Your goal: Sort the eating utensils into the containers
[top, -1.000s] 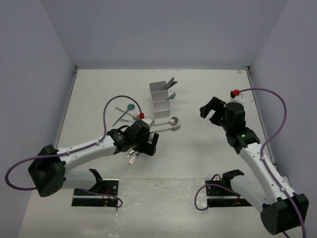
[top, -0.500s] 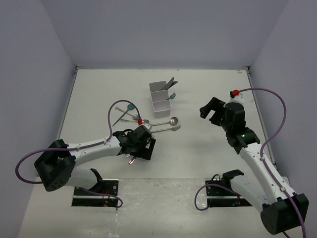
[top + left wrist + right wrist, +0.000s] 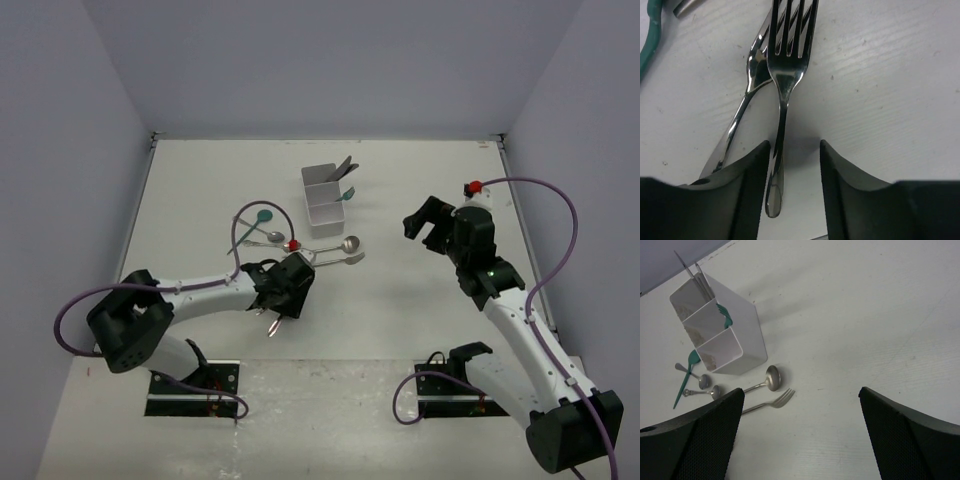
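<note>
My left gripper [image 3: 278, 305] is low over the table near the front, jaws open. In the left wrist view, the left gripper [image 3: 792, 145] straddles the handle of a silver fork [image 3: 785, 75] lying flat, the handle close to the left finger. A second silver utensil [image 3: 752, 75] lies beside it. Both show in the top view [image 3: 271, 324]. The white three-compartment box [image 3: 325, 195] holds knives [image 3: 345, 165] and a teal fork [image 3: 348, 193]. My right gripper [image 3: 420, 225] is wide open and empty, raised right of the box; it also shows in the right wrist view [image 3: 801, 390].
A silver spoon [image 3: 348, 243] and a silver fork [image 3: 350, 258] lie in front of the box. A teal spoon [image 3: 262, 215] and small silver spoons [image 3: 268, 238] lie to its left. Purple cables loop over both arms. Walls close off the left, the back and the right.
My left gripper has moved toward the near edge and settled lower over the two silver utensils. The right arm has not moved.
</note>
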Tool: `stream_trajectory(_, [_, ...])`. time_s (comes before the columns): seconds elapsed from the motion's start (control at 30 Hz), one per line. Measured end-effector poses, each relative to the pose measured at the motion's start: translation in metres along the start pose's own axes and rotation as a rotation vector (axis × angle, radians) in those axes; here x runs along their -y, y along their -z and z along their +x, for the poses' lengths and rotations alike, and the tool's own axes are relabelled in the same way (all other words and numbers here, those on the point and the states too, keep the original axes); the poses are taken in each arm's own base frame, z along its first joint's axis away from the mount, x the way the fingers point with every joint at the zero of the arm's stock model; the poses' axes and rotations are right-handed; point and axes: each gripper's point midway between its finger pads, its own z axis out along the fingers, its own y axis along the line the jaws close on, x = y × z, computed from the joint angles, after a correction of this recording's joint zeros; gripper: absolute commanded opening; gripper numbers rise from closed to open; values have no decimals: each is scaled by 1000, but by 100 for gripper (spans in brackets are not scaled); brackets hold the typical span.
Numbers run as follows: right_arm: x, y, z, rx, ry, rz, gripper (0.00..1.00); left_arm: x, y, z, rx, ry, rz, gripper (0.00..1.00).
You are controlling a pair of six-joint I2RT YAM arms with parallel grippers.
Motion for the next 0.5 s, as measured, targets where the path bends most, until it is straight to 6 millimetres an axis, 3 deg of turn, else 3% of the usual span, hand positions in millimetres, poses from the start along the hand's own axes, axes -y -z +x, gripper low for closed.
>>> stream_trajectory(0.13, [0, 0, 0, 0, 0, 1, 99, 6, -7, -14, 20, -20, -5, 15])
stream_trajectory(0.17, [0, 0, 0, 1, 1, 2, 99, 8, -9, -17, 23, -22, -4, 1])
stream_trajectory(0.5, [1, 1, -1, 7, 4, 3, 99, 29, -7, -20, 41, -130, 25, 0])
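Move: The upper of the two crossed metal forks lies on the table with its handle already between the left hand's open fingertips, close to the left finger; its middle is some 1 cm ahead of the hand, 1 cm left and 1 cm below. The other fork is about 3 cm ahead and 2 cm left, the teal utensil 6 cm ahead and 6 cm left, the long fork 10 cm ahead and 9 cm right. From the right hand, the upper fork is roughly 29 cm left, 13 cm back and 20 cm below. The upper fork's handle is pinched as the left fingers, still partly open at first, shut on it near mid-length while the hand slides forward and right by about 2 cm, almost level. Fingers closed, the hand carries on to the right and a little back, ending some 3.5 cm right of its start, turned about 5 degrees clockwise, just above the table. ##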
